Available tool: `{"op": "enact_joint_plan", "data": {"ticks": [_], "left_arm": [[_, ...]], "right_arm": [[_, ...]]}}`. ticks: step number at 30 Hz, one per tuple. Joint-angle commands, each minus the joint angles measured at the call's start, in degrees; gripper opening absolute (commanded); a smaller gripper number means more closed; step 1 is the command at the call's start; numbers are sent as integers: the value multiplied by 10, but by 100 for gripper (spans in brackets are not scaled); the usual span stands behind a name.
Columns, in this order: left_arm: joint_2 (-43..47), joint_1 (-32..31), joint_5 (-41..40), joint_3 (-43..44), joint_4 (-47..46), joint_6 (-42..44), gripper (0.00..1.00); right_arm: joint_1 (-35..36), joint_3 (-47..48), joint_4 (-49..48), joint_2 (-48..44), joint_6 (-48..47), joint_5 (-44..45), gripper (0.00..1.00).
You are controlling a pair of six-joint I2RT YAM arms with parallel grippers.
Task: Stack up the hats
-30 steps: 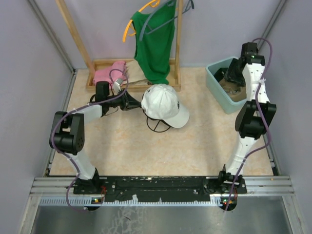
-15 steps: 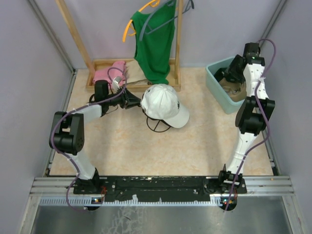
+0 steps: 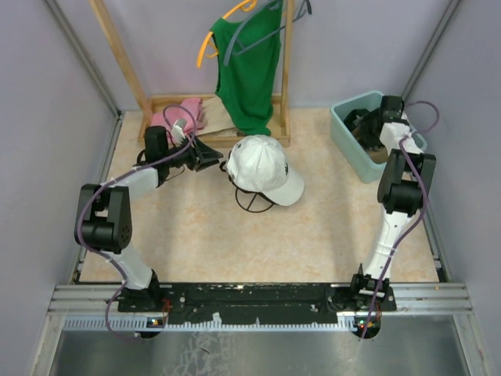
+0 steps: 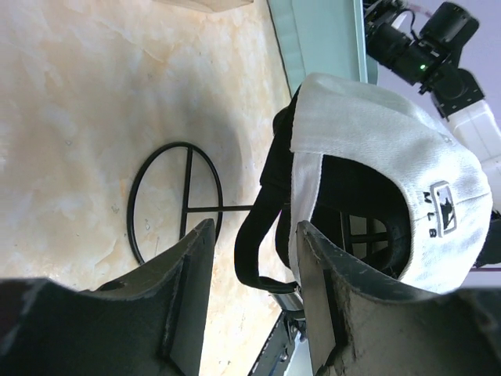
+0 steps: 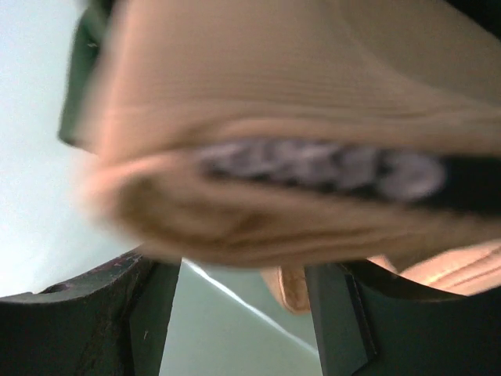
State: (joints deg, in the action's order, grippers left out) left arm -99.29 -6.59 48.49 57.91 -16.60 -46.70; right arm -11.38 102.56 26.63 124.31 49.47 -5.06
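A white hat (image 3: 262, 167) sits on a black wire stand (image 3: 252, 202) mid-table. In the left wrist view the white hat (image 4: 391, 133) covers a black hat, whose strap (image 4: 252, 235) hangs below it. My left gripper (image 3: 213, 157) hovers just left of the white hat, open, with nothing between its fingers (image 4: 196, 266). A tan hat (image 3: 377, 147) lies in the teal bin (image 3: 343, 145). My right gripper (image 3: 365, 124) is down inside that bin. In the right wrist view the blurred tan hat (image 5: 297, 117) fills the frame just past my open right gripper (image 5: 243, 290).
A wooden rack (image 3: 211, 102) at the back carries a green shirt (image 3: 249, 70) on an orange hanger. A pink cloth (image 3: 176, 117) lies on the rack's base, close behind my left arm. The stand's ring base (image 4: 176, 200) rests on the beige tabletop.
My left gripper has opened and pulled back to the left, away from the white hat. My right gripper has moved further into the bin, toward the tan hat.
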Motion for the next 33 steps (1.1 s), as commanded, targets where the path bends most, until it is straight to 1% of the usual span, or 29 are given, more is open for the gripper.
{"op": "enact_joint_plan", "data": {"ticks": [1, 4, 7, 13, 15, 19, 20, 26, 28, 30, 31, 32, 33], "left_arm": [[27, 7, -11, -4, 9, 11, 52], [32, 10, -14, -6, 16, 15, 52], [35, 13, -16, -6, 21, 18, 52], [38, 17, -19, -7, 28, 21, 52], [38, 19, -20, -6, 28, 21, 52], [36, 22, -20, -3, 28, 22, 52], [35, 22, -20, -2, 27, 21, 52], [29, 24, -17, 7, 27, 21, 52], [28, 25, -16, 10, 29, 23, 52], [27, 27, -16, 13, 33, 24, 52], [27, 28, -14, 15, 34, 24, 52], [27, 28, -14, 16, 35, 24, 52], [27, 29, -15, 17, 36, 25, 52]], "right_arm": [[1, -65, -170, -43, 118, 7, 61], [0, -107, -227, -55, 152, 6, 61], [1, -127, -266, -66, 173, 8, 61], [-2, -102, -281, -72, 170, -17, 62], [-2, -88, -268, -74, 155, -10, 62], [-1, -27, -203, -63, 117, 22, 64], [-1, -21, -200, -60, 113, 28, 65], [-2, 29, -173, -29, 109, 52, 66], [-1, 60, -144, -12, 114, 58, 66], [-1, 89, -124, 5, 115, 44, 66], [-1, 104, -112, 12, 107, 32, 64], [0, 117, -97, 14, 93, 27, 60], [0, 123, -83, 11, 82, 26, 51]]}}
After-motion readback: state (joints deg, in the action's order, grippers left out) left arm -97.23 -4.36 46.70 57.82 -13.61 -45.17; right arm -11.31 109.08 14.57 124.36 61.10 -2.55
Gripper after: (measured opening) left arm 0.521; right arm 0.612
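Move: The tan hat lies in the teal bin right about the right hand's fingers, its middle roughly 4 cm back, 2 cm to the right and a couple of centimetres below. The dark green hat is bunched some 5 cm to the hand's left, level with it. The bin's far wall stands about 8 cm ahead, straight out. From the left hand the tan hat is about 44 cm to the right, 6 cm farther out and 10 cm lower. The tan hat ends with a fabric edge against one finger of the right hand, the gripper still open: that hand dips a little over 1 cm deeper into the bin while nosing forward, then climbs to about 9 cm above its start and 6 cm farther out, the fingers tipping up some 20 degrees. The left hand, open and empty, eases about 2 cm left, away from the white cap. ##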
